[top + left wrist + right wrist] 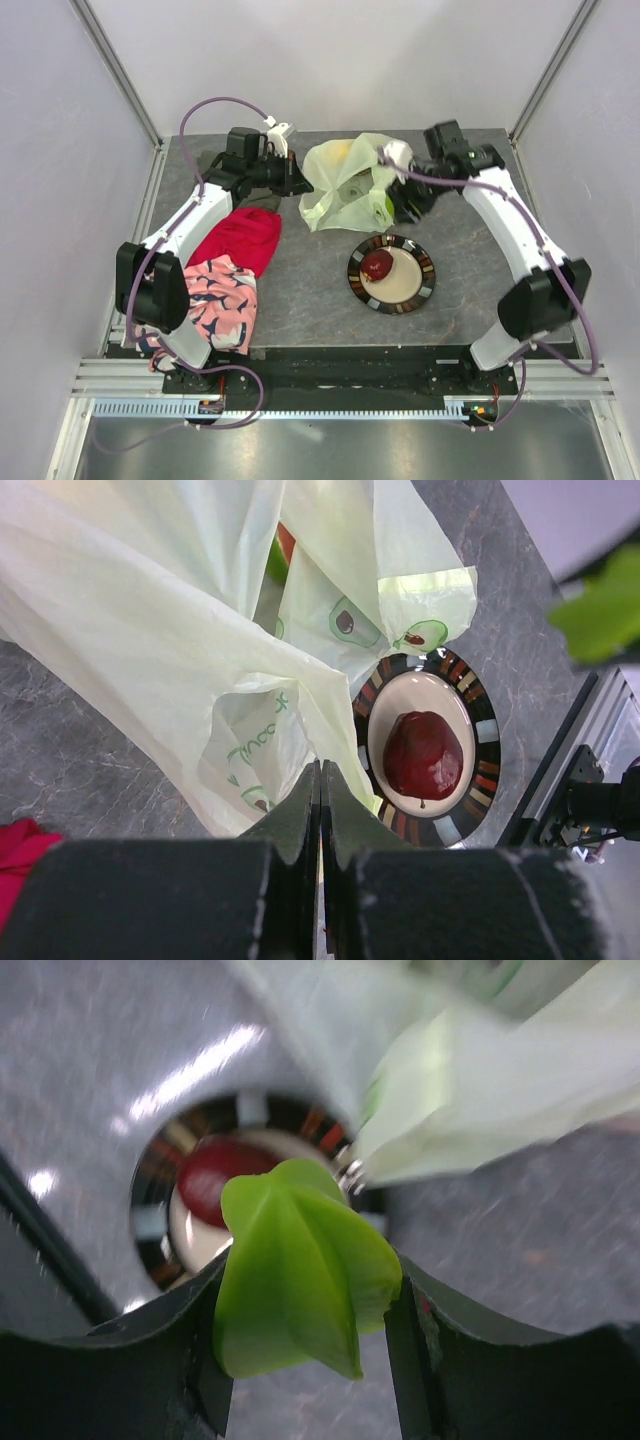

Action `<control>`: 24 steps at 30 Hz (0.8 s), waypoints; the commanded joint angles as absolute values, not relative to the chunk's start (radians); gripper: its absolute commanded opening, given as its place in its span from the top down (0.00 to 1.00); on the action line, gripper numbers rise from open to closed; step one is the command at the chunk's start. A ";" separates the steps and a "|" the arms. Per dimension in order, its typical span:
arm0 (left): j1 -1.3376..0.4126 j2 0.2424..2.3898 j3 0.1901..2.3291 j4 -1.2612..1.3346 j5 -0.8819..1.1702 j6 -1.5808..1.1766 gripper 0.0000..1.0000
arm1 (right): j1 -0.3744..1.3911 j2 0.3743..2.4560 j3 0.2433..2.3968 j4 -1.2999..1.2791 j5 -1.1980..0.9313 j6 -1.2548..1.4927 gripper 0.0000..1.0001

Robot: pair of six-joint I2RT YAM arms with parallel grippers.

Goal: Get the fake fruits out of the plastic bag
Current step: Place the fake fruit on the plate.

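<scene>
The pale-green plastic bag (345,180) lies at the back middle of the table, and a yellowish fruit (338,152) shows through it. My left gripper (297,183) is shut on the bag's left edge; in the left wrist view the film (150,610) runs down into the closed fingertips (321,770). A red and green piece (282,548) peeks out inside the bag. My right gripper (398,207) is shut on a green fruit piece (300,1270), held just right of the bag above the plate's far edge. A dark red apple (377,264) rests on the striped-rim plate (425,275).
A red cloth (240,238) and a pink patterned cloth (220,300) lie under the left arm. Enclosure walls close off the back and both sides. A metal rail (330,385) runs along the near edge.
</scene>
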State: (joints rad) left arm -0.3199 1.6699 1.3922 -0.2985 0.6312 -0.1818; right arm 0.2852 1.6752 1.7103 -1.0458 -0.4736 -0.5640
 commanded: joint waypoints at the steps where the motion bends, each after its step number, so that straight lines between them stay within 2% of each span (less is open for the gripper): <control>1: -0.316 1.649 1.424 -0.279 0.684 -0.189 0.98 | 0.293 1.495 1.507 -1.279 -0.344 -0.753 0.57; 4: -0.318 1.644 1.417 -0.262 0.703 -0.228 0.98 | 0.288 1.474 1.372 -1.266 -0.273 -0.736 0.59; 8: -0.318 1.623 1.425 -0.236 0.709 -0.238 0.98 | 0.288 1.525 1.266 -1.122 -0.236 -0.626 0.59; 16: -0.318 1.606 1.456 -0.336 0.680 -0.152 0.98 | 0.290 1.799 1.380 -0.976 -0.196 -0.595 0.57; 20: -0.318 1.618 1.462 -0.402 0.663 -0.075 0.98 | 0.290 1.884 1.427 -0.973 -0.248 -0.566 0.49; 22: -0.318 1.627 1.463 -0.419 0.655 -0.064 0.99 | 0.290 1.898 1.425 -0.971 -0.299 -0.568 0.40; 23: -0.316 1.628 1.462 -0.420 0.650 -0.067 0.99 | 0.288 1.898 1.425 -0.974 -0.314 -0.568 0.32; 24: -0.318 1.628 1.462 -0.419 0.643 -0.071 0.99 | 0.290 1.896 1.430 -0.979 -0.327 -0.569 0.27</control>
State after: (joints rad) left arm -0.3199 1.6520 1.4223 -0.3756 0.6708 -0.1326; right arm 0.2905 1.8969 1.3872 -0.9825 -0.2470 -0.5835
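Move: The plate's middle, where the green fruit is being taken, lies roughly 10 cm back of the right hand, straight in line sideways and about 20 cm below. On its left half sits the red fruit, some 8 cm back and 4 cm left of the hand, 18 cm down. The open bag stands about 8 cm ahead and 11 cm left, 14 cm lower. From the left hand the plate's middle is roughly 14 cm back, 21 cm right and 20 cm below. The green fruit, still pinched between the right hand's fingers, is lowered about 18 cm to the free far-right part of the plate, beside the red fruit. The hand first sweeps back some 11 cm and rightward while sinking, then goes on down as it eases forward again about 7 cm, the fingers tilting some 30 degrees to point nearly straight down; their grip just begins to ease at the end. ##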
